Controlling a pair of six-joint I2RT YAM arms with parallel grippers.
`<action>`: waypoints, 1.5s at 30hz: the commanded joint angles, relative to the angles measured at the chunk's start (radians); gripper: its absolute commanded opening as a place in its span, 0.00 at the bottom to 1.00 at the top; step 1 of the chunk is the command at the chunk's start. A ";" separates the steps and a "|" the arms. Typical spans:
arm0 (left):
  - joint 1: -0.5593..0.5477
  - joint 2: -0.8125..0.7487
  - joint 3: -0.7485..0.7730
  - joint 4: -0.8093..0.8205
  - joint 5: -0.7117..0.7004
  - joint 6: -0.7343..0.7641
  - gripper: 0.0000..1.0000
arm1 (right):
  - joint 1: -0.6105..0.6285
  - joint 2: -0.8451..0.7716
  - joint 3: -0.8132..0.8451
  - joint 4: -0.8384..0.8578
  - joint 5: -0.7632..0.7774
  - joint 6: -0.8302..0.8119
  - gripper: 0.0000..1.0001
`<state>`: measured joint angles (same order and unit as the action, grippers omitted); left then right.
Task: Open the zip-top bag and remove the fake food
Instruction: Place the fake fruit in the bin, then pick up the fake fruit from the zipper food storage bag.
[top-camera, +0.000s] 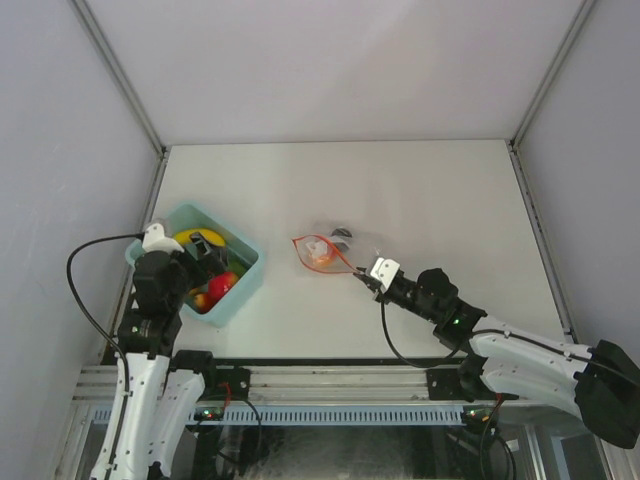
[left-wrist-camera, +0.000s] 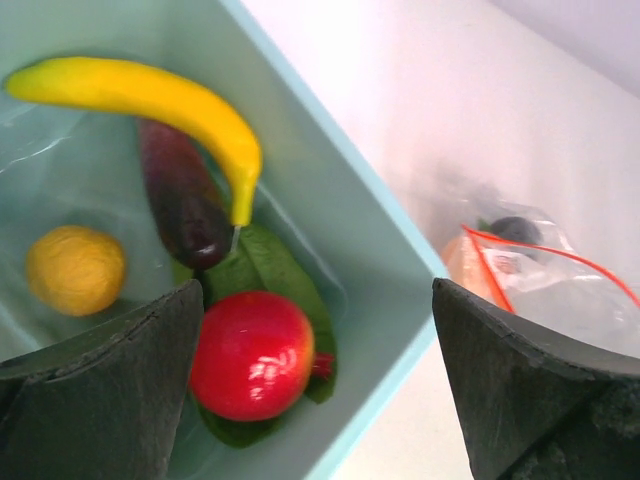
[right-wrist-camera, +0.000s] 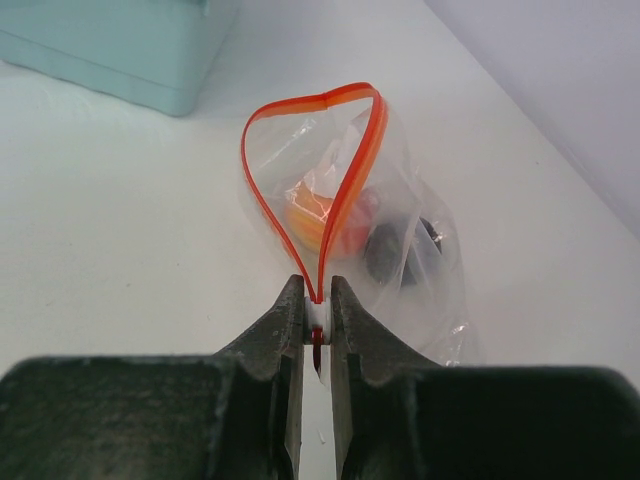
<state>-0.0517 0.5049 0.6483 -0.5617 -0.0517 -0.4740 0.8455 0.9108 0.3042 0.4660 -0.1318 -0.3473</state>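
The zip-top bag (top-camera: 332, 248) lies mid-table, its red-orange zip strip (right-wrist-camera: 300, 150) spread into an open loop. My right gripper (right-wrist-camera: 318, 305) is shut on the white slider (right-wrist-camera: 318, 318) at the loop's near end. An orange fruit (right-wrist-camera: 308, 215) and a dark piece (right-wrist-camera: 388, 250) sit inside the bag. Over the light blue bin (left-wrist-camera: 335, 200) hovers my left gripper (left-wrist-camera: 316, 290), open and holding nothing. In the bin lie fake food pieces: a yellow banana (left-wrist-camera: 170, 100), a dark purple piece (left-wrist-camera: 185, 205), a red apple (left-wrist-camera: 250, 355), a yellow-orange fruit (left-wrist-camera: 75, 270) and a green leaf (left-wrist-camera: 285, 265).
The bin (top-camera: 245, 278) stands at the table's left near corner, a hand's width left of the bag. Grey walls close in the table at the back and on both sides. The right arm (top-camera: 520, 355) reaches in low from the near right.
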 joint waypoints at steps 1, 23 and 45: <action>0.006 -0.024 -0.027 0.095 0.170 -0.069 0.97 | -0.008 -0.025 0.029 0.014 -0.008 0.029 0.01; -0.284 -0.002 -0.104 0.426 0.303 -0.355 0.77 | -0.026 -0.056 0.029 -0.020 -0.011 0.089 0.02; -0.533 0.239 -0.081 0.569 0.203 -0.414 0.68 | -0.049 -0.318 0.027 -0.337 0.159 0.231 0.00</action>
<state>-0.5613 0.7181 0.5488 -0.0467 0.1818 -0.8673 0.8024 0.6373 0.3042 0.2024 -0.0372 -0.1787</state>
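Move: The left hand hangs empty over the right part of the bin. The peach in the clear bag lies about 23 cm to its right, 9 cm ahead and 17 below; the dark plum is some 6 cm right of the peach and 5 farther out. The bin's middle is roughly 8 cm left and 4 ahead of this hand. From the right hand, the peach lies about 8 cm left, 11 ahead and 13 below. Keeping its pinch on the bag's zip end, the right hand waits, then late on draws it about 4 cm right and a little up. The open left hand swings some 19 cm right, out over the bin's side towards the bag, rising before easing partly down; its wrist turns clockwise and rolls left side down, about 30 degrees each, fingers narrowing by a third. ##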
